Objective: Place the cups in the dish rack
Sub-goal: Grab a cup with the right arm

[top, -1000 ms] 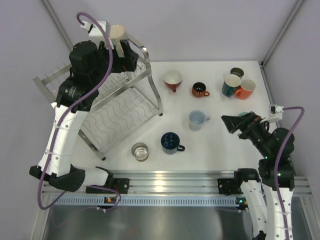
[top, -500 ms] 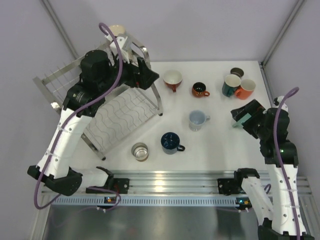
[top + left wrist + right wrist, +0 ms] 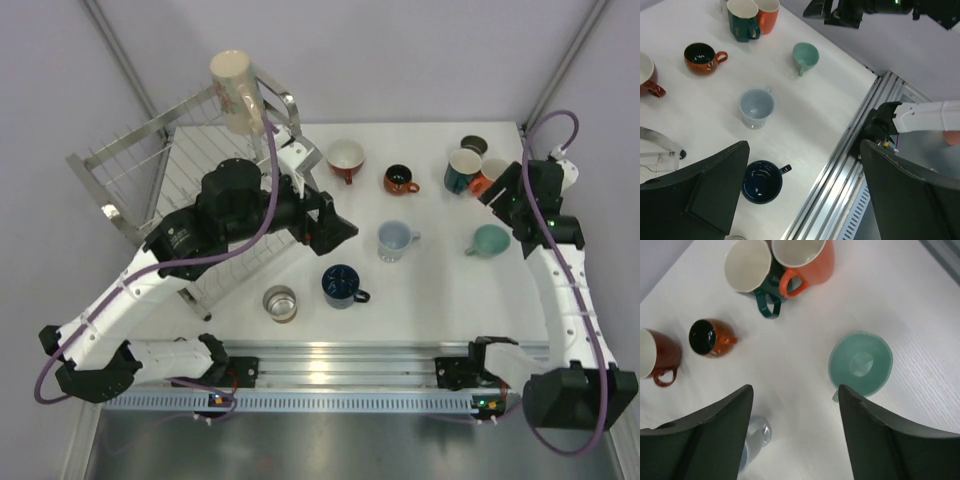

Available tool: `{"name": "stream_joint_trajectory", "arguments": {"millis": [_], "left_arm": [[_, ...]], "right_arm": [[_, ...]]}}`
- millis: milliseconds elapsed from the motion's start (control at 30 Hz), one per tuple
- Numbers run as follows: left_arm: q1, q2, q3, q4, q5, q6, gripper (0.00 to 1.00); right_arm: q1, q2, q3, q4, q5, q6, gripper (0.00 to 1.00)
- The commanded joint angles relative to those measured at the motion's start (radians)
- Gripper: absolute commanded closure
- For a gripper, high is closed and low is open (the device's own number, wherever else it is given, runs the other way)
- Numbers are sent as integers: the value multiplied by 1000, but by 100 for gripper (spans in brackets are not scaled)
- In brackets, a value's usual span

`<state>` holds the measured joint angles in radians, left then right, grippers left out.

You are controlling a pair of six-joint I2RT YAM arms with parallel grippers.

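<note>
The dish rack point(image 3: 150, 165) stands at the back left with a tall beige cup point(image 3: 236, 92) on its top corner. The other cups stand on the table: red point(image 3: 345, 158), small brown point(image 3: 400, 180), dark teal point(image 3: 461, 171), orange point(image 3: 492, 172), pale blue point(image 3: 396, 240), navy point(image 3: 343, 285), mint point(image 3: 490, 240), glass point(image 3: 280, 303). My left gripper point(image 3: 335, 228) point(image 3: 805, 150) hangs open and empty above the navy cup point(image 3: 761, 181). Open and empty too, my right gripper point(image 3: 498, 190) point(image 3: 795, 390) hovers between the mint cup point(image 3: 860, 363) and the teal-orange pair point(image 3: 771, 262).
A small dark cup point(image 3: 474, 145) stands behind the teal one. The aluminium rail point(image 3: 350, 360) with both arm bases runs along the near edge. Frame posts rise at the back corners.
My left arm swung from the rack's top down toward the table's middle, leaving the beige cup on the rack. My right gripper drew back from the mint cup, which now stands free.
</note>
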<state>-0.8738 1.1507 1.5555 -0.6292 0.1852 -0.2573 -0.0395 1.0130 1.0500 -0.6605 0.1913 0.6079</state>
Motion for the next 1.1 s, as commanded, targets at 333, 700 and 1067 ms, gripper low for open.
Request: {"name": "stream_joint_trajectory", "arguments": {"millis": [333, 700, 1067], "left_arm": [[-19, -196, -231, 71, -156, -39, 2], [-19, -315, -325, 123, -107, -109, 2], [-19, -361, -364, 123, -162, -128, 2]], "right_arm": [[-240, 410, 215, 246, -44, 10, 42], [-261, 737, 442, 233, -99, 43, 48], [-264, 886, 501, 245, -144, 20, 49]]}}
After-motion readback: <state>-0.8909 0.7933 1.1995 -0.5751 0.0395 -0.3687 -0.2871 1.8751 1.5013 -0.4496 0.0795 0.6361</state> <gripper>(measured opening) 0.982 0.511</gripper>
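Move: The orange mug stands about 21 cm ahead of the right hand, 9 cm to its right and some 18 cm below. The dark green mug touches it, 7 cm farther left and about level with it; the metal cup is some 8 cm beyond the orange mug and 4 cm left of it. The teal cup lies 3 cm ahead of the hand, 7 cm right, 20 cm below. From the left hand the orange mug is about 31 cm ahead, 32 cm right and 36 cm below. Send the right gripper forward about 17 cm and 11 cm right, over towards the orange mug, then sink more steeply to end about 11 cm lower, with the fingertips just above and beside its rim, not touching. Narrow the fingers to about half open on the way, and tip them about 10 degrees further down and a little clockwise. Bring the empty left gripper left, down and slightly back. ##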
